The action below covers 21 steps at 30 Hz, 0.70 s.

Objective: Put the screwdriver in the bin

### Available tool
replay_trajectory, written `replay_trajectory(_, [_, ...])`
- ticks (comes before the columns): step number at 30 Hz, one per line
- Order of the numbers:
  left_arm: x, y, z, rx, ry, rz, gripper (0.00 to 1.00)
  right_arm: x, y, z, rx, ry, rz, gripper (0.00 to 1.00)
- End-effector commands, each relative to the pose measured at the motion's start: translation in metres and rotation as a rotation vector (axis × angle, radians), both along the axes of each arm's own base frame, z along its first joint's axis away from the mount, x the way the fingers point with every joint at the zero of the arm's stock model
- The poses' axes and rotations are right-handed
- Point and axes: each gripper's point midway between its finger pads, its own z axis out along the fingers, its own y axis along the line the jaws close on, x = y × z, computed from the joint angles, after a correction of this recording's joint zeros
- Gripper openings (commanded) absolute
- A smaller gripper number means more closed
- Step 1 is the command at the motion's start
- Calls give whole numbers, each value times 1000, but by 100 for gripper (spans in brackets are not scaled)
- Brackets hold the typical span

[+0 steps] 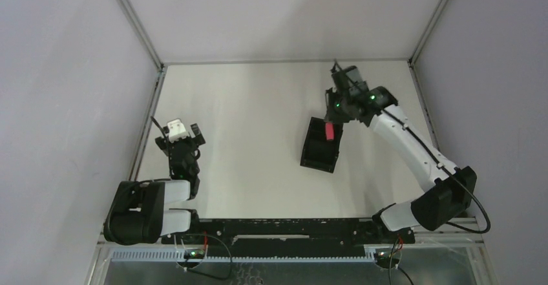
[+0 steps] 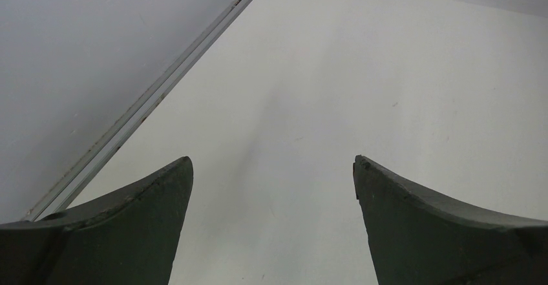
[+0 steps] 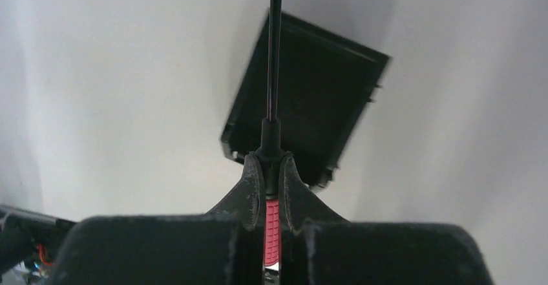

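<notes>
My right gripper (image 3: 270,165) is shut on the screwdriver (image 3: 272,223); its red ribbed handle sits between the fingers and its thin dark shaft (image 3: 275,52) points forward over the bin (image 3: 323,104). The bin is a small black open-top box on the table below the gripper, seen blurred. In the top view the right gripper (image 1: 333,114) hangs over the far end of the bin (image 1: 318,149), with the red handle (image 1: 329,131) showing above it. My left gripper (image 2: 271,168) is open and empty over bare table, and in the top view (image 1: 181,141) it sits at the left.
A metal frame rail (image 2: 148,97) runs along the table's left edge close to the left gripper. Grey walls (image 1: 58,72) enclose the table on the left, back and right. The arm bases stand on a black rail (image 1: 278,228) at the near edge.
</notes>
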Motion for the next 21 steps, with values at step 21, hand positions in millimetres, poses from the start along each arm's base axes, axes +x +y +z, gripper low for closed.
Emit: replay_trajectory(21, [13,0,26,-3,-77,-2,98,6,38,-147,-159,18,208,0])
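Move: The bin stands almost straight below the right gripper, about 18 cm down, some 3 cm to its left and a centimetre back towards the base; nothing else stands near it. The screwdriver is already pinched at its collar by that gripper. From the idle left gripper the bin is roughly 50 cm to the right, 3 cm nearer the base and 8 cm lower. Lower the right gripper about 15 cm towards the bin, easing some 4 cm left as the descent begins and then going nearly straight down, slowing near the end. Turn the wrist about 10 degrees counter-clockwise on the way, and keep the fingers shut on the screwdriver's collar, its handle towards the base. ##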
